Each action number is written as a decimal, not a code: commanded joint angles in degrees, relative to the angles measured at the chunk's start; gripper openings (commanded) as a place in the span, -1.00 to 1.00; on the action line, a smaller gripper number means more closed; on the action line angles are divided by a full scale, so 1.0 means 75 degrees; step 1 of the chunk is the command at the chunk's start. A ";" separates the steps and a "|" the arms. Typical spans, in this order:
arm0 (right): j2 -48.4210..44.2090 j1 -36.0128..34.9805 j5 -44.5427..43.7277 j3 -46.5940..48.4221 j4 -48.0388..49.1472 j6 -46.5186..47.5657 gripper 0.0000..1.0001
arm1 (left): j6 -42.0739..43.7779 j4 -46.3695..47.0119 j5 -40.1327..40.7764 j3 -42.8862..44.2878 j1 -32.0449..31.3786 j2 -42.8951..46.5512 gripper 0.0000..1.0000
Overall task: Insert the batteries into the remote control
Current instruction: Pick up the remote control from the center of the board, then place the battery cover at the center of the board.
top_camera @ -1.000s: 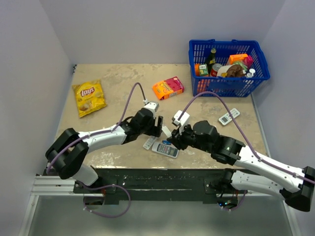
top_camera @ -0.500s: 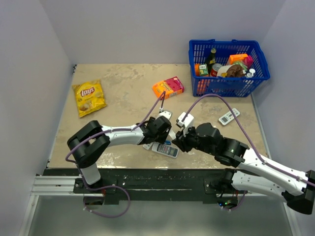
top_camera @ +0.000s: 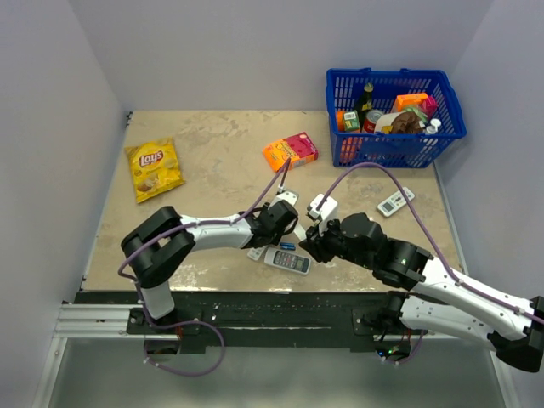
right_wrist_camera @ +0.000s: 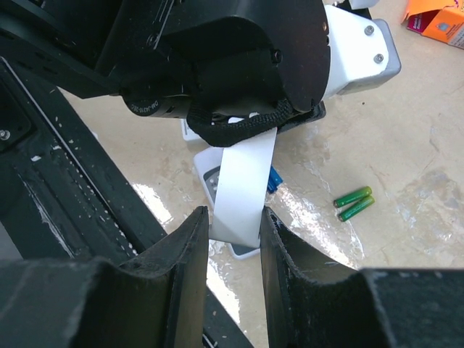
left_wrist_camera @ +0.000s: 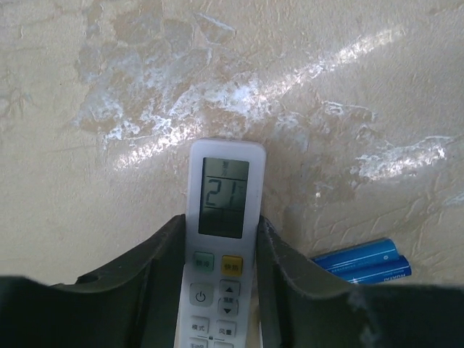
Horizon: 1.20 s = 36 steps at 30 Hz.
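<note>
The remote control (right_wrist_camera: 243, 181), a slim plain white stick, stands between the fingers of my right gripper (right_wrist_camera: 233, 214), which is shut on its lower end. Its upper end is hidden behind the left arm's black gripper body. My left gripper (left_wrist_camera: 221, 225) is down on the table, its fingers pressed against both long sides of a white remote with a display (left_wrist_camera: 225, 188). From above, the left gripper (top_camera: 283, 234) and the right gripper (top_camera: 308, 242) almost meet near the table's front edge. The batteries are in view.
Two blue cells (left_wrist_camera: 362, 261) lie right of the display remote, and a green pair (right_wrist_camera: 353, 202) lies farther off. A wider grey-white remote (top_camera: 286, 261) rests below the grippers, another small remote (top_camera: 396, 201) near the blue basket (top_camera: 450, 102). An orange box (top_camera: 290, 152) and a chip bag (top_camera: 154, 168) lie behind.
The left arm has come down over the display remote and narrowed its jaws onto it. The right gripper kept its hold and barely shifted.
</note>
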<state>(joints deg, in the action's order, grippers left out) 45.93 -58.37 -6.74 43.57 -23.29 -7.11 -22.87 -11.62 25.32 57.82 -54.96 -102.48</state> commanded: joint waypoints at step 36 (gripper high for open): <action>0.0262 0.0259 0.3300 0.0133 0.3069 0.0116 -1.00 | -0.6982 1.6045 -0.9387 -0.4699 0.5218 0.3445 -1.00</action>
<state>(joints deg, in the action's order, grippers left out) 47.13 -57.47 11.97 45.82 -9.50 -6.63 -62.70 68.34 -42.11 22.70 -17.17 -74.00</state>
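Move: The left hand already pinches the white remote control on the table, its middle about 2 cm back and 1 cm left of the fingers. The blue batteries lie 5 cm right and 2 cm back, the grey remote 5 cm right and 6 cm back. From the right hand, which holds the white battery cover, the remote control is some 11 cm ahead, 10 cm left and 19 cm below. Left hand lifts the still-pinched remote some 23 cm, rolling its left side down 80 degrees; right rises leftward. ##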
